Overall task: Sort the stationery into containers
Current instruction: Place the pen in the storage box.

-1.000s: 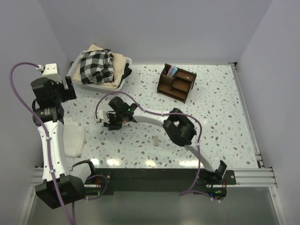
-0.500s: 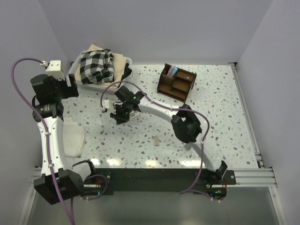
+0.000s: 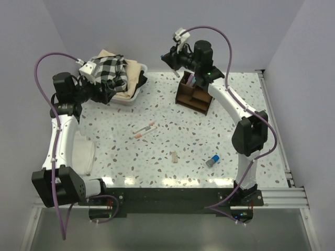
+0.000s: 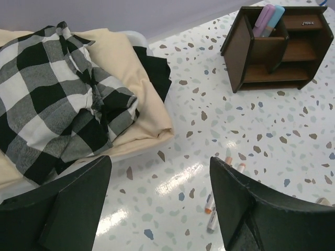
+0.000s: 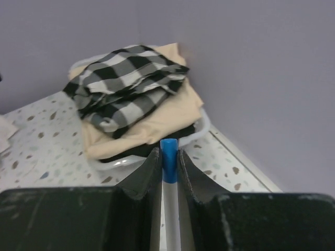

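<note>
The dark brown wooden organizer [image 3: 196, 92] stands at the back, with a pink and a light blue pen upright in its tall back compartment [image 4: 268, 19]. My right gripper [image 3: 168, 57] is raised just left of it and shut on a white pen with a blue cap [image 5: 168, 159]. Two white markers with orange ends [image 3: 145, 129] lie mid-table, also in the left wrist view [image 4: 211, 203]. A beige stub [image 3: 174, 156] and a blue-grey cylinder [image 3: 212, 160] lie nearer the front. My left gripper [image 3: 103, 91] is open and empty, raised beside the tub [image 4: 159, 163].
A white tub [image 3: 137, 93] holding checked and beige cloths stands back left, also in the right wrist view [image 5: 205, 124]. A folded white cloth [image 3: 84, 151] lies at the left edge by the left arm. Walls close off the back and both sides.
My right arm has lifted from the table's middle and swung to the back above the organizer. My left gripper has swung right toward the tub. The markers and the cylinder now show.
</note>
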You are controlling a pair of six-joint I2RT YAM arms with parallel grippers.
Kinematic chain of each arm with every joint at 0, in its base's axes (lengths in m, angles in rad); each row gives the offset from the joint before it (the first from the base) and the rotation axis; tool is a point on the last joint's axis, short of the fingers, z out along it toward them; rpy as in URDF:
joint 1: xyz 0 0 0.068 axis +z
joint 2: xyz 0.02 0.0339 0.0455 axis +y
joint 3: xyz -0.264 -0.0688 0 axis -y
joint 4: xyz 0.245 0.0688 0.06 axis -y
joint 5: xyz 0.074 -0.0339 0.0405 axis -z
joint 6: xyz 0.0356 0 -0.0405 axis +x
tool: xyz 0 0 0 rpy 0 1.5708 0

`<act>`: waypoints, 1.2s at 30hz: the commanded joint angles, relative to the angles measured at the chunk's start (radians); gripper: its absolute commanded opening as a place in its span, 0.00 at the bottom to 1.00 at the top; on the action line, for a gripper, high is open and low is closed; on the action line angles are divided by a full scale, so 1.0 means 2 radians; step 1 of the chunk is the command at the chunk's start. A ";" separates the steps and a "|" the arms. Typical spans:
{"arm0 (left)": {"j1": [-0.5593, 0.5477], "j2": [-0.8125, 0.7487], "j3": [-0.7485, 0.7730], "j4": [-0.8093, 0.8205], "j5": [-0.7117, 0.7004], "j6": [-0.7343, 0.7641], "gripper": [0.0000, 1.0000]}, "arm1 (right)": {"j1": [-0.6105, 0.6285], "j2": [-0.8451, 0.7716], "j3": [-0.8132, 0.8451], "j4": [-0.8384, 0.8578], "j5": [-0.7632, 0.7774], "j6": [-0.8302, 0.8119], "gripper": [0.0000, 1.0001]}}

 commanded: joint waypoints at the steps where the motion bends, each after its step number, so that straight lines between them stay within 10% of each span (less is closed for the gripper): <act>1: 0.003 0.032 0.049 0.017 0.037 0.002 0.80 | 0.000 -0.005 -0.054 0.184 0.063 0.031 0.00; 36: -0.146 0.244 0.305 -0.151 -0.134 0.163 0.84 | -0.076 0.106 -0.160 0.431 0.145 0.083 0.00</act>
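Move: The storage box I'm taking the pen to has its middle about 16 cm to the right of my right hand, barely 1 cm farther out, and 28 cm below. The two highlighters in its far-left compartment stand some 8 cm ahead and 13 cm right. The cloth basket is about 30 cm to the left and 8 cm farther out. From my left hand, the storage box is roughly 14 cm ahead and 43 cm right. Still pinching the pen by its blue end, my right hand sweeps about 11 cm forward and 10 cm right, towards the storage box's highlighter compartment, then sinks some 10 cm, mostly late, turning clockwise a good 20 degrees. My empty, open left hand reaches about 10 cm forward and 7 cm right over the cloth basket, rolling its left side up. ##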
